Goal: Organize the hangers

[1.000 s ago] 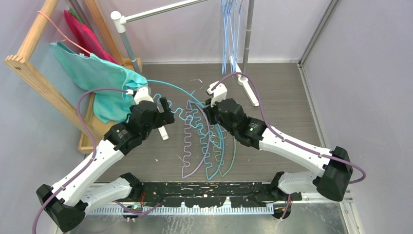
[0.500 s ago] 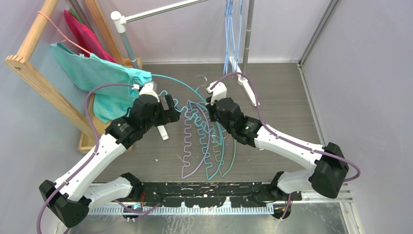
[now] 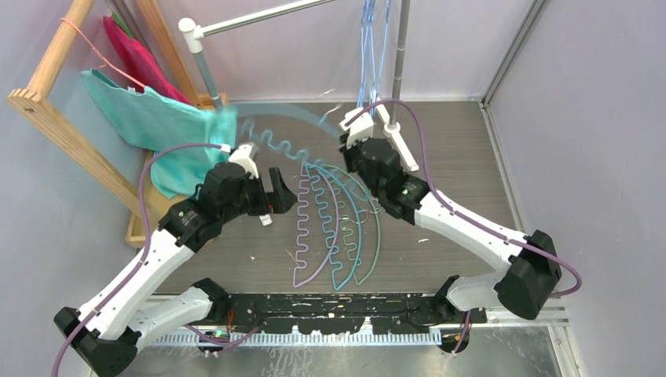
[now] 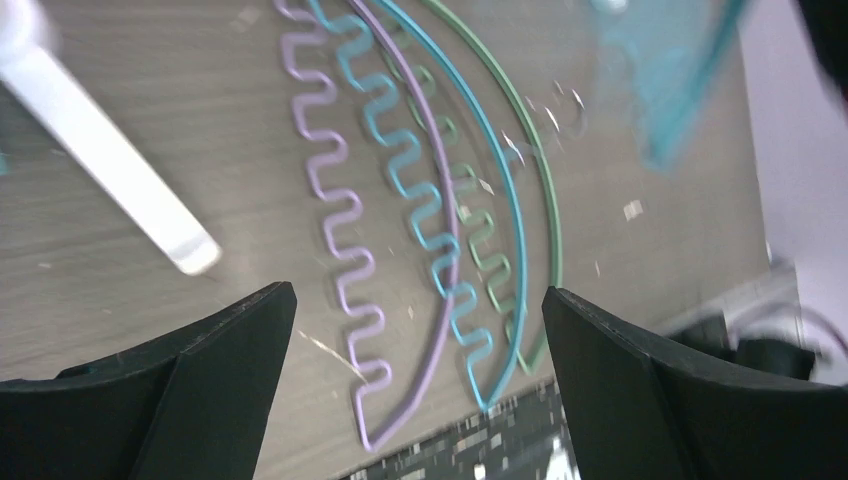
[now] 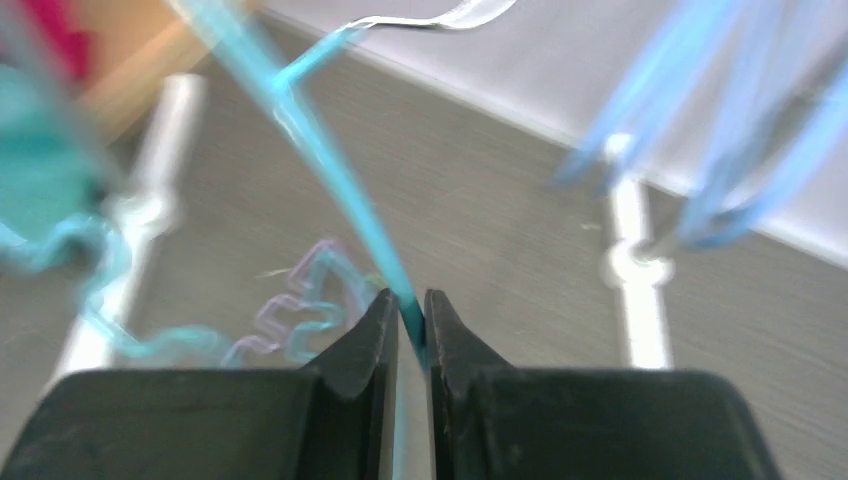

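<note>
My right gripper [image 5: 411, 310] is shut on the arched bar of a teal hanger [image 5: 340, 180], whose metal hook [image 5: 430, 20] points up toward the back wall. From above, that hanger [image 3: 275, 126] is a blurred arc lifted off the table, left of the right gripper [image 3: 351, 153]. Lavender [image 3: 302, 228], teal [image 3: 345, 236] and green [image 3: 359, 228] hangers lie side by side on the table. My left gripper [image 3: 281, 192] stands open just left of them, holding nothing; its view shows the lavender [image 4: 335, 200], teal [image 4: 420, 200] and green [image 4: 545, 200] hangers below. Light blue hangers [image 3: 373, 47] hang from the rail.
A wooden rack [image 3: 47, 110] at the left carries a teal cloth [image 3: 157, 118], pink cloth [image 3: 133, 47] and a pink wire hanger [image 3: 86, 43]. The grey rail [image 3: 259, 16] and its pole [image 3: 400, 55] stand at the back on white feet [image 3: 402, 149].
The right gripper has risen and moved toward the back, lifting the teal hanger higher. The left gripper has shifted right toward the lying hangers, still open.
</note>
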Robot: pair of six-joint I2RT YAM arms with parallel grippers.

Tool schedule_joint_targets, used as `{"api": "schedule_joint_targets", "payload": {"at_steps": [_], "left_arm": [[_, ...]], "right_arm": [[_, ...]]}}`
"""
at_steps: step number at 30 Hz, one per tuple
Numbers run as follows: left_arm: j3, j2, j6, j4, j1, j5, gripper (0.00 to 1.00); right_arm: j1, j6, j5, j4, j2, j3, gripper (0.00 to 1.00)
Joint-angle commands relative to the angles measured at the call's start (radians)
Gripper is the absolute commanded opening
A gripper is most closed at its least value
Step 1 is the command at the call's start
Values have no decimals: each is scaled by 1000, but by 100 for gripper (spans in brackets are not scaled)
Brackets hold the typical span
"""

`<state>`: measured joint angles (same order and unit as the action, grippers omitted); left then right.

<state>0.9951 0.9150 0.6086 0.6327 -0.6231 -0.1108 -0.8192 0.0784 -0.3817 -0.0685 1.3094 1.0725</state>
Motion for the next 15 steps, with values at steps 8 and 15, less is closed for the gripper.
{"api": "schedule_joint_targets", "payload": {"at_steps": [8,15], "left_arm": [[-49,-103,-123,109,-29,343,98],[-91,-129,-117,109,-29,285,98]], "right_arm": [[212,26,-144,-176,92,141,1],[212,1,-39,-139,21,65,1]]}}
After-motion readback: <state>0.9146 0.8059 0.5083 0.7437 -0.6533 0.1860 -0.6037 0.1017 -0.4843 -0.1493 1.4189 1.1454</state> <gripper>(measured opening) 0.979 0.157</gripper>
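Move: The hung blue hangers, beside which the teal hanger held in the right hand is being taken, lie about 12 cm ahead of that hand, 8 cm to its right and some 10 cm higher. The teal cloth's free corner is roughly 28 cm left and 5 cm ahead at hand height; the hangers on the table lie 15 cm back, 3 cm left and 28 cm below. From the empty left hand the blue hangers are about 22 cm ahead, 23 cm right, 15 cm up. The teal hanger, still pinched by one shoulder in the right hand, springs away from the left hand and the cloth: the right hand darts about 10 cm right and 8 cm forward towards the blue hangers, turning some 20 degrees clockwise, then eases back left a little. The left hand, fingers wide open, recoils about 7 cm back and slightly right, then sinks slightly, also turning clockwise. ##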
